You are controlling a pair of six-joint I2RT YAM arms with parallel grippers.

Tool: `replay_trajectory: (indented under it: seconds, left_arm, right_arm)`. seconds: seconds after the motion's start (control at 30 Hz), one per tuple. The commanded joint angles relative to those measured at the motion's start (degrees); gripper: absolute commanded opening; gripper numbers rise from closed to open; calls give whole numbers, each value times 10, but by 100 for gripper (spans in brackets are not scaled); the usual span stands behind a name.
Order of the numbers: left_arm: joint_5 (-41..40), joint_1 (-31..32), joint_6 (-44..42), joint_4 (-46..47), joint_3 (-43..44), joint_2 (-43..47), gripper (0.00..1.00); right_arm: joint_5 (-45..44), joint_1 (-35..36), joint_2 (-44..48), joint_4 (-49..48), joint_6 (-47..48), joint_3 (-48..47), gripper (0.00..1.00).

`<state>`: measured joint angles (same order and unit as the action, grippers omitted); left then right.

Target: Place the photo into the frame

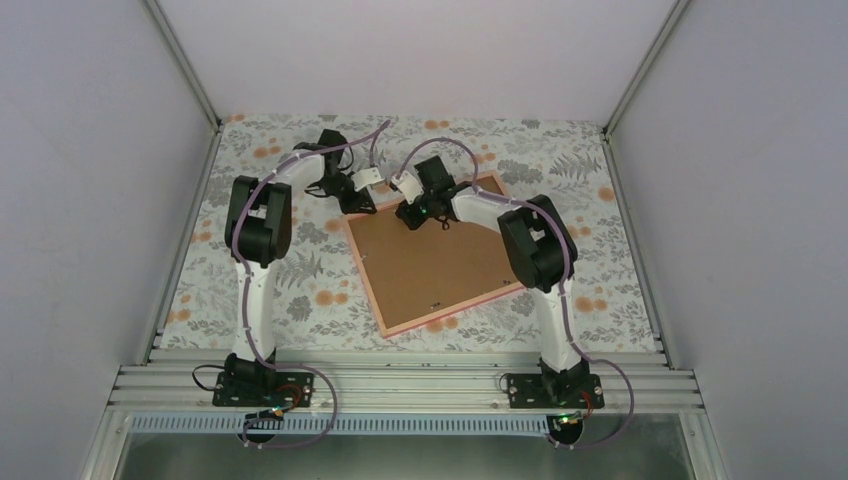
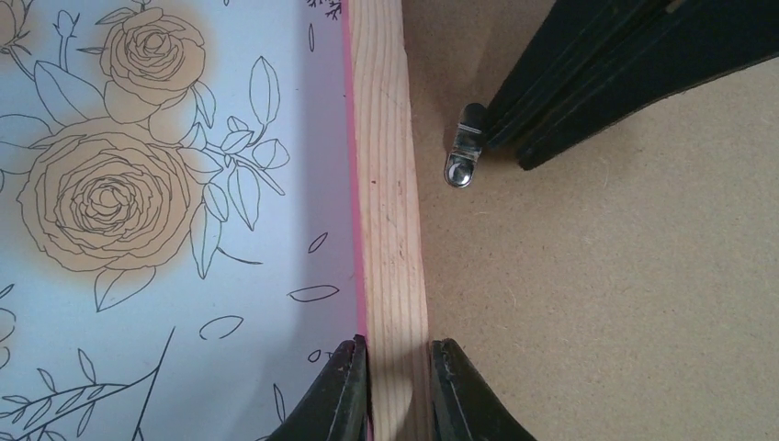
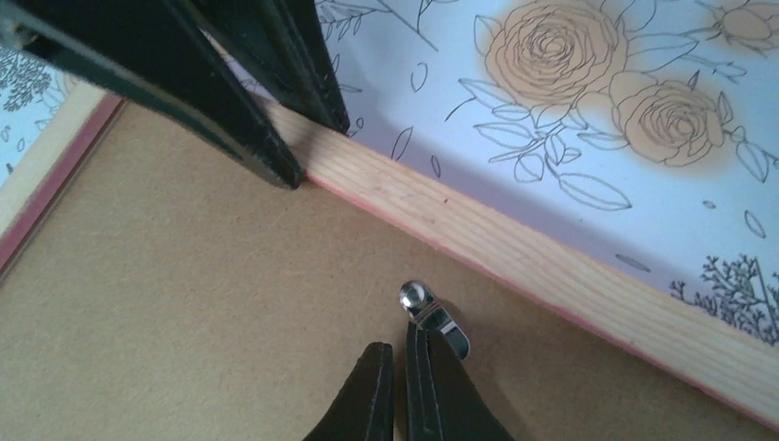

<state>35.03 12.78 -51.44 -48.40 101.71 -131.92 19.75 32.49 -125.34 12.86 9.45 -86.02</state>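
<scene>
The frame (image 1: 440,322) lies back side up on the flowered cloth, with a brown backing board (image 1: 430,255) filling it. The photo is hidden. My left gripper (image 2: 398,354) is shut on the frame's bare wooden rail (image 2: 390,211) at the far left edge, one finger on each side. My right gripper (image 3: 398,354) is shut with nothing between its fingers. Its tips rest on the board, and its right finger touches a small metal turn clip (image 3: 432,317) near the rail (image 3: 514,248). The same clip (image 2: 462,156) shows in the left wrist view beside the right gripper's black fingers (image 2: 597,83).
The flowered tablecloth (image 1: 270,290) surrounds the frame. Grey enclosure walls stand left, right and behind, and an aluminium rail (image 1: 400,385) runs along the near edge. Another small clip (image 1: 436,308) sits on the board by the frame's near edge.
</scene>
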Motion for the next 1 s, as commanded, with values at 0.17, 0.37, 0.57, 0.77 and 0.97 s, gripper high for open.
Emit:
replay_trajectory:
  seconds: [0.17, 0.37, 0.57, 0.77, 0.97]
  left_arm:
    - [-33, 21, -35, -16, -47, -11, 15]
    - [-32, 30, -39, -14, -61, -5, 15]
    - [-35, 26, -35, -12, -61, -6, 15]
    - [-33, 20, -31, -17, -47, -13, 15]
    - [-37, 20, -34, -18, -47, -15, 14]
  right_arm:
    - [-13, -3, -52, -6, -28, -47, 4]
    - [-14, -3, -70, -15, -38, -61, 4]
    - [88, -7, -36, -26, -20, -26, 4]
    - [99, -55, 23, -12, -11, -13, 5]
    - [81, -104, 78, 12, 10, 20, 8]
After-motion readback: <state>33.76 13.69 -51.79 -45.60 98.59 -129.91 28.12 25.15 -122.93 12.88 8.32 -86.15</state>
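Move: Just in front of the right fingertips lies the loose metal clip, about 1 cm ahead and 1 cm below on the brown backing. The far rail runs some 3 cm ahead of that hand. Another clip, at the left rail, sits roughly 9 cm left and 9 cm back, a little below. From the left hand, the loose clip lies about 6 cm to the right, level with it front to back and 1 cm below. Pushing the loose clip with its nearly shut fingertips, the right hand slides about 2 cm forward and 1 cm left over the backing towards the far rail, and the fingers close the last bit. It holds there briefly, the wrist tilting slightly, then comes off the clip and swings about 5 cm right, rising 3 cm and edging forward. The left hand keeps its pinch on the far rail, steadying the frame. ##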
